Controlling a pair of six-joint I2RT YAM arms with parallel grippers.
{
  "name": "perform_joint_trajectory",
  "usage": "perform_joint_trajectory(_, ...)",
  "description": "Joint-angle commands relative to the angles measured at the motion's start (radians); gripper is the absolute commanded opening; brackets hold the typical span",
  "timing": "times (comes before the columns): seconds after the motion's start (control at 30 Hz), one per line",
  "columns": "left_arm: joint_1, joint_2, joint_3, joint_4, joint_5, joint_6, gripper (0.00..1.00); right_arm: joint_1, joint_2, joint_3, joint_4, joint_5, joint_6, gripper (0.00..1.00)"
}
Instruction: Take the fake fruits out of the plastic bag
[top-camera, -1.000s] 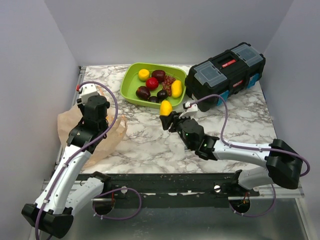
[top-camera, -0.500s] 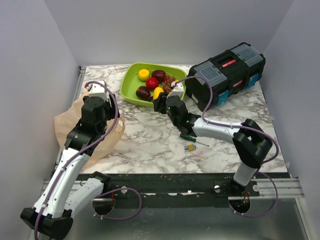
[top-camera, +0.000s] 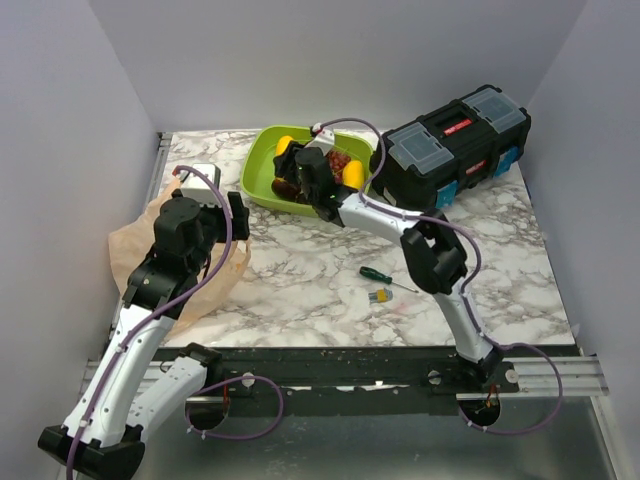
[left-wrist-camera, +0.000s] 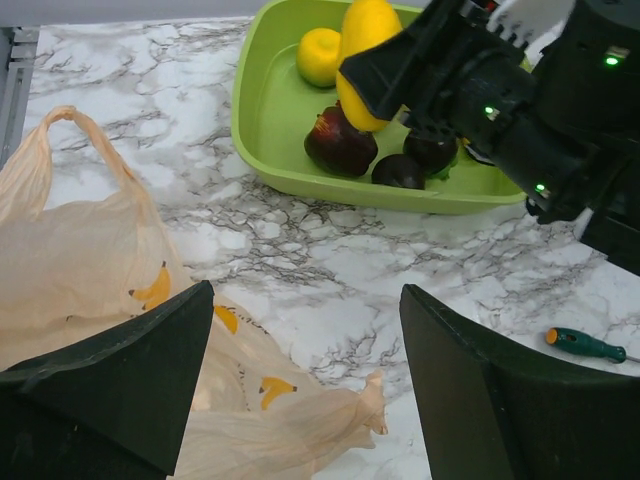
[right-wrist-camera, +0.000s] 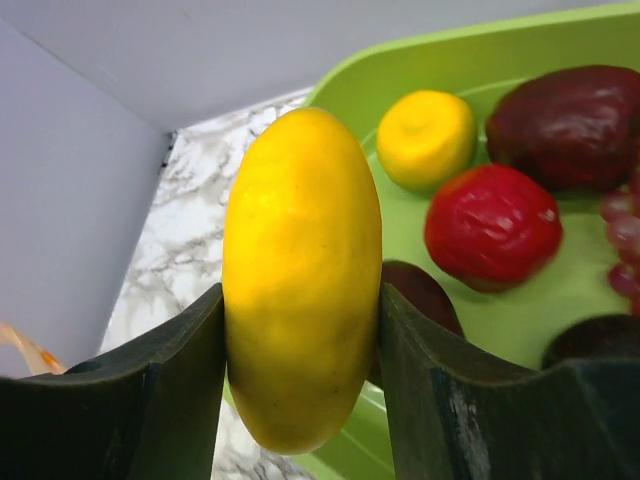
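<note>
The pale-orange plastic bag (top-camera: 150, 255) lies crumpled and flat at the table's left, banana prints showing on it (left-wrist-camera: 100, 290). My left gripper (left-wrist-camera: 305, 292) hovers over the bag's right edge, open with nothing between its fingers, seen from above (top-camera: 232, 215). My right gripper (right-wrist-camera: 300, 295) is shut on a long yellow fruit (right-wrist-camera: 300, 200) held above the near-left part of the lime-green tray (top-camera: 258, 168). In the tray lie other fake fruits: a small yellow one (right-wrist-camera: 425, 135), a red one (right-wrist-camera: 490, 225), a dark purple one (right-wrist-camera: 570, 120) and grapes (top-camera: 338, 160).
A black toolbox (top-camera: 450, 145) stands right of the tray. A green-handled screwdriver (top-camera: 380, 273) and a small yellow piece (top-camera: 380, 295) lie on the marble mid-table. Grey walls close in the left, back and right sides.
My right arm carried the long yellow fruit from the tray's front edge to above the tray. My left gripper opened wide and swung slightly right over the bag.
</note>
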Motion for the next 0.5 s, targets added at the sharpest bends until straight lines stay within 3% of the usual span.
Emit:
perform_joint_trajectory(0.0,0.006,-0.021,0.000,0.028,0.056,0.010,0.75,0.000,0.142,0.208,-0.059,-0.023,0.052,0.25)
perform_joint_trajectory(0.17,0.006,-0.027,0.002,0.028,0.065,0.010,0.75,0.000,0.286,0.385,-0.080,-0.003,0.090,0.37)
perform_joint_trajectory(0.47,0.006,-0.026,0.005,0.025,0.066,0.009,0.75,0.002,0.441,0.591,-0.111,0.006,0.113,0.45)
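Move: The right hand, holding the long yellow fruit over the green tray, is bound for the bare left-rear floor of the tray, about 9 cm ahead, 7 cm to the left and 12 cm below. In the tray, some 11 cm lower than the hand, the nearest dark fruit lies 3 cm ahead and 1 cm right, the red fruit 8 cm ahead and 6 cm right, the round yellow fruit 13 cm ahead and 2 cm right. From the left hand that bare spot is roughly 27 cm ahead, 5 cm right and 23 cm down. Still pinching the long yellow fruit between its fingers, the right hand carries it left and forward, about 6 cm and 5 cm, towards the bare left-rear part of the green tray. The sideways and forward travel slows as the hand starts to sink, ending some 3 cm lower with the grip kept and the wrist rolling only slightly. ##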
